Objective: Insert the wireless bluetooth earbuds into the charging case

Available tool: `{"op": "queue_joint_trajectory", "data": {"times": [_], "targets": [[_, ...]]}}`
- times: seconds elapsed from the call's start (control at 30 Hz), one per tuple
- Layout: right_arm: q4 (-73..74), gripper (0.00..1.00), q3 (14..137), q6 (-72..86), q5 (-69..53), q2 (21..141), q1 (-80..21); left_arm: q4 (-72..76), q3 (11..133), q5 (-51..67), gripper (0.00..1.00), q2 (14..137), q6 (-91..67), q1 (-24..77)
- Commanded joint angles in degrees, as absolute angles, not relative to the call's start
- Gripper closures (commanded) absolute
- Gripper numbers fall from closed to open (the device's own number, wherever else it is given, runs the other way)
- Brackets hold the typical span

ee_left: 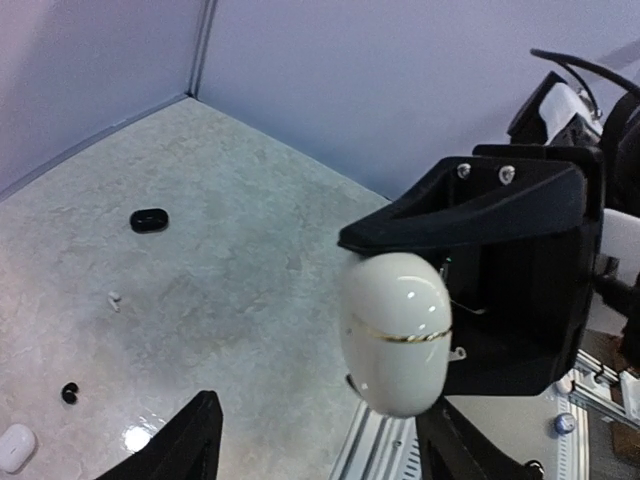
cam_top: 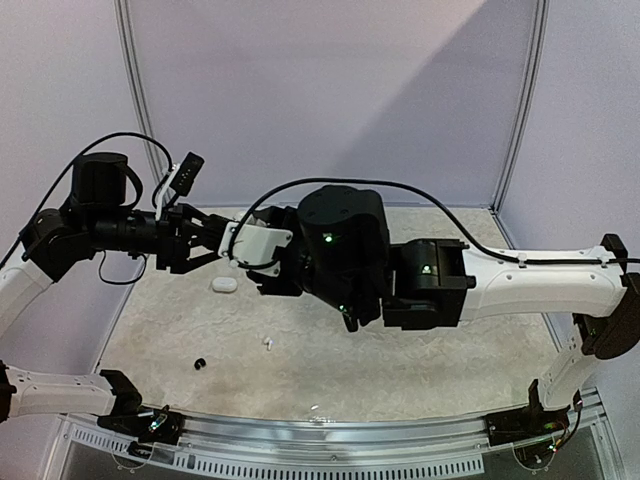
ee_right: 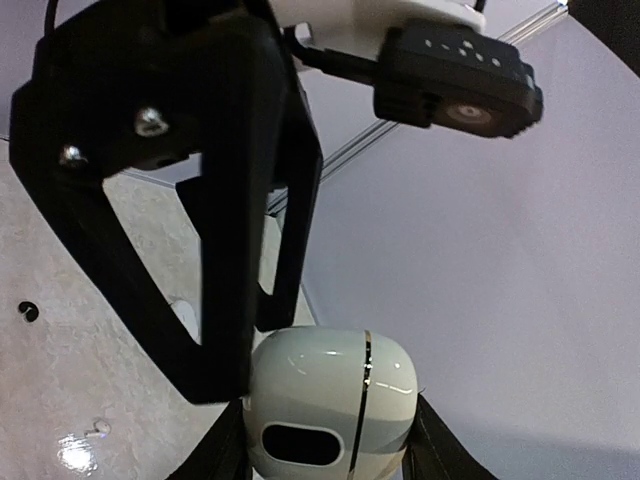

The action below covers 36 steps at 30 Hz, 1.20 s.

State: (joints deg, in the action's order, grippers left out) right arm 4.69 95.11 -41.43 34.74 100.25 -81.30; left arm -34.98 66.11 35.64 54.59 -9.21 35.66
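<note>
A white pebble-shaped charging case (ee_right: 330, 400) with a thin gold seam is held in the air, closed, with my right gripper (ee_right: 325, 445) shut on its two sides. In the left wrist view the same case (ee_left: 395, 330) hangs between the spread fingers of my left gripper (ee_left: 325, 450), which is open; its right finger is close to the case and its left finger is far off. On the table lie a white earbud (ee_left: 115, 298) and a black earbud (ee_left: 69, 392). From above, the two grippers meet over the back left of the table, the left gripper (cam_top: 212, 240) facing the right one (cam_top: 240, 252).
A second white case (cam_top: 224, 284) lies on the mat below the grippers, and a black case (ee_left: 149, 219) sits near the back corner. The white earbud (cam_top: 267, 342) and black earbud (cam_top: 200, 363) lie toward the front. Walls close the back and sides.
</note>
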Motion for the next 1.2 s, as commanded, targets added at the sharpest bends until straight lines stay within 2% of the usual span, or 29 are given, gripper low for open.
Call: {"op": "queue_joint_trajectory", "data": {"times": [0.0,0.07,0.27,0.4,0.5,0.53,0.57,0.67,0.8,0.83,0.9,1.0,1.1,1.17], "targets": [[5.94,0.88,100.07,-45.76,38.65,102.95,-83.01,-31.1,66.32,36.35,0.35,54.93,-11.93,37.94],[6.53,0.88,100.87,-45.84,38.49,103.81,-83.42,-30.8,66.14,35.86,0.37,55.0,-12.3,38.07],[7.74,0.88,102.68,-46.08,37.53,104.84,-83.87,-28.88,65.83,36.36,0.67,54.93,-13.68,38.23],[9.72,0.88,103.64,-45.27,36.26,105.41,-83.88,-28.18,65.58,37.27,0.74,54.91,-13.97,38.36],[10.41,0.88,103.99,-44.29,35.49,105.68,-83.93,-27.83,65.4,37.79,0.94,54.64,-14.16,38.32],[10.55,0.88,104.05,-44.1,35.14,105.73,-83.88,-27.54,65.2,37.86,0.99,54.54,-14.2,38.32],[10.75,0.86,104.06,-43.8,34.86,105.73,-83.87,-27.21,65.07,38.11,1.0,54.5,-14.09,38.32],[11.78,0.73,104.13,-42.39,34.42,105.73,-83.93,-26.46,64.66,38.56,1.0,53.72,-13.57,38.32],[15.89,0.28,104.38,-36.09,31.36,104.01,-82.98,-25.82,62.86,36.57,1.0,50.62,-7.89,38.32],[18.05,0.19,104.41,-33.79,28.67,102.77,-82.3,-25.76,62.28,36.34,1.0,49.67,-5.61,38.3],[21.49,0.09,103.89,-25.97,21.53,100.39,-80.52,-26.26,61.17,36.99,1.0,48.08,0.27,38.28],[26.23,0.03,103.11,-18.85,7.97,96.43,-77.64,-28.07,60.41,39.15,1.0,46.89,7.86,38.23],[28.02,0.04,102.63,-12.45,-4.87,94.69,-75.02,-29.37,60.09,42.69,1.0,46.1,12.53,38.32],[27.92,0.07,102.55,-10.48,-8.65,94.2,-74.44,-29.94,60.31,43.69,1.0,46.13,13.64,38.32]]}}
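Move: The charging case is already pinched in the right hand, practically at its fingertips. From the open left hand it lies about 4 cm to the right, some 1 cm back and 1 cm up. On the table, roughly 34 cm below the left hand, the other white case is about 24 cm ahead and 5 cm left, a black earbud pair about 8 cm left and level with it, and a white earbud some 6 cm ahead and 5 cm right. The left fingers close on the charging case and pinch it, the hand easing about 2 cm up and 1 cm right as they shut, while the right hand nearly holds still with its grip. Only then do the right fingers open wide and come free; that hand backs off about 3 cm, tipping down. The left carries the case some 3 cm back and 2 cm left, rolling about 20 degrees. ##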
